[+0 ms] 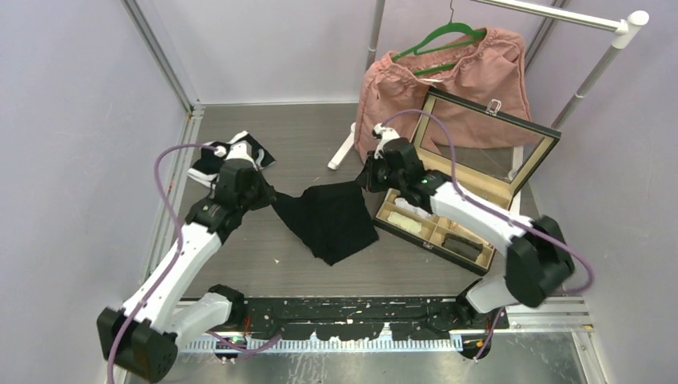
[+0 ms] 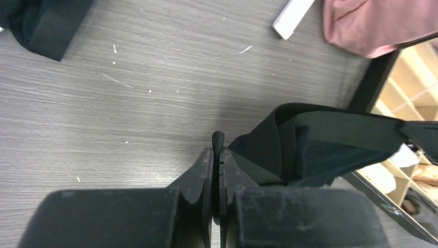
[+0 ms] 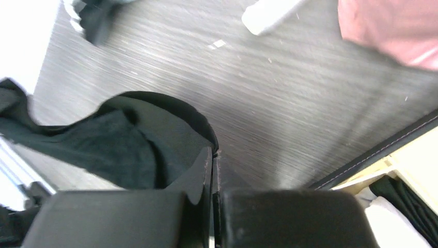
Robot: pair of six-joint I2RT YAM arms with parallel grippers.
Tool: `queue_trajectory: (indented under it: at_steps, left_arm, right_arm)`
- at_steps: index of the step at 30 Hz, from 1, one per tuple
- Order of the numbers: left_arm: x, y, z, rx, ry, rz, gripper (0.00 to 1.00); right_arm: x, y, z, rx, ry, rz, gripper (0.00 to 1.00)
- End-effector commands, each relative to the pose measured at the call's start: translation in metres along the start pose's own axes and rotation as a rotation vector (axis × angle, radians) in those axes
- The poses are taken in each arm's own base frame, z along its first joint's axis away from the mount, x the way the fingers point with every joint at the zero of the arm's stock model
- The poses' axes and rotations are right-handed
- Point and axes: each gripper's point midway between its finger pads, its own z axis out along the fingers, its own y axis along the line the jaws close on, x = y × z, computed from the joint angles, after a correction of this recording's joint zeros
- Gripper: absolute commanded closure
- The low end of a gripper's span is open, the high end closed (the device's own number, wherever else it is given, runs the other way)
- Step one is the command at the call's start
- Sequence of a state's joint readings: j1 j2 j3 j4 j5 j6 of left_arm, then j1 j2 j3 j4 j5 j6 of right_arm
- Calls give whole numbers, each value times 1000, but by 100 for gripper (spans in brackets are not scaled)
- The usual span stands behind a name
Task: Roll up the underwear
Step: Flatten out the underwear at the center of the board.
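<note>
A black pair of underwear [image 1: 332,218] hangs stretched between both arms over the middle of the table, its lower part resting on the surface. My left gripper [image 1: 268,194] is shut on its left corner; in the left wrist view a nub of black cloth pokes out between the closed jaws of that gripper [image 2: 217,150], and the underwear [image 2: 320,139] trails right. My right gripper [image 1: 369,178] is shut on the right corner; in the right wrist view the waistband edge sits pinched in that gripper [image 3: 213,152], and the underwear [image 3: 139,139] sags left.
More black and white underwear [image 1: 232,156] lies at the back left. An open black organizer box [image 1: 436,228] with a glass lid holds rolled items to the right. Behind it a pink garment [image 1: 448,80] on a green hanger hangs from a white rack [image 1: 596,76].
</note>
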State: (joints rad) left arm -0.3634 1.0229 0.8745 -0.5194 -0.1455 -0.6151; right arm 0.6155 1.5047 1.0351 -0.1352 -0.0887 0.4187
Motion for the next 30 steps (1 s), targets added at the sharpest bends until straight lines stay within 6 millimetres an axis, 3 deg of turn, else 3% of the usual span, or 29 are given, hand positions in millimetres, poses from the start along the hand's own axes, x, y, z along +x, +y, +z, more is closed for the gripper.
queue_trajectory:
  at_steps: [1,6,10,14,18,30]
  left_arm:
    - [-11,-4,-28,75,-88,15,99]
    - [-21,-13,-64,191,-192,21,99]
    - [-27,-16,-97,283,-296,30,99]
    - [-32,-8,-126,312,-407,11,99]
    - [-31,-6,-138,342,-454,-8,99]
    - [-26,5,-147,317,-463,-40,99]
  right_arm:
    - [-49,27,-59,-41,-205,-19,99]
    - [-62,48,-111,-88,-265,-42,99]
    - [-61,68,-142,-142,-279,-67,99]
    - [-62,72,-165,-141,-300,-66,99]
    - [-59,70,-173,-134,-302,-63,99]
    - [-52,71,-187,-151,-272,-54,99]
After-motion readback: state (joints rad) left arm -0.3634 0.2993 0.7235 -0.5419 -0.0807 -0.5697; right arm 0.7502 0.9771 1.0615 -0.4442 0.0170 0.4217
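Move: Both hands already hold the black underwear by its far corners. Its middle hangs some 13 cm right of the left hand, about level with it and 11 cm below. From the right hand it is about 8 cm left, 3 cm back and 9 cm below; the open box is centred 21 cm right, level fore and aft, and the white tube 17 cm ahead, 5 cm left, both 12 cm below. Both hands keep their grip and draw back about 10 cm, lifting the underwear, right higher, left tilting fingers up. ##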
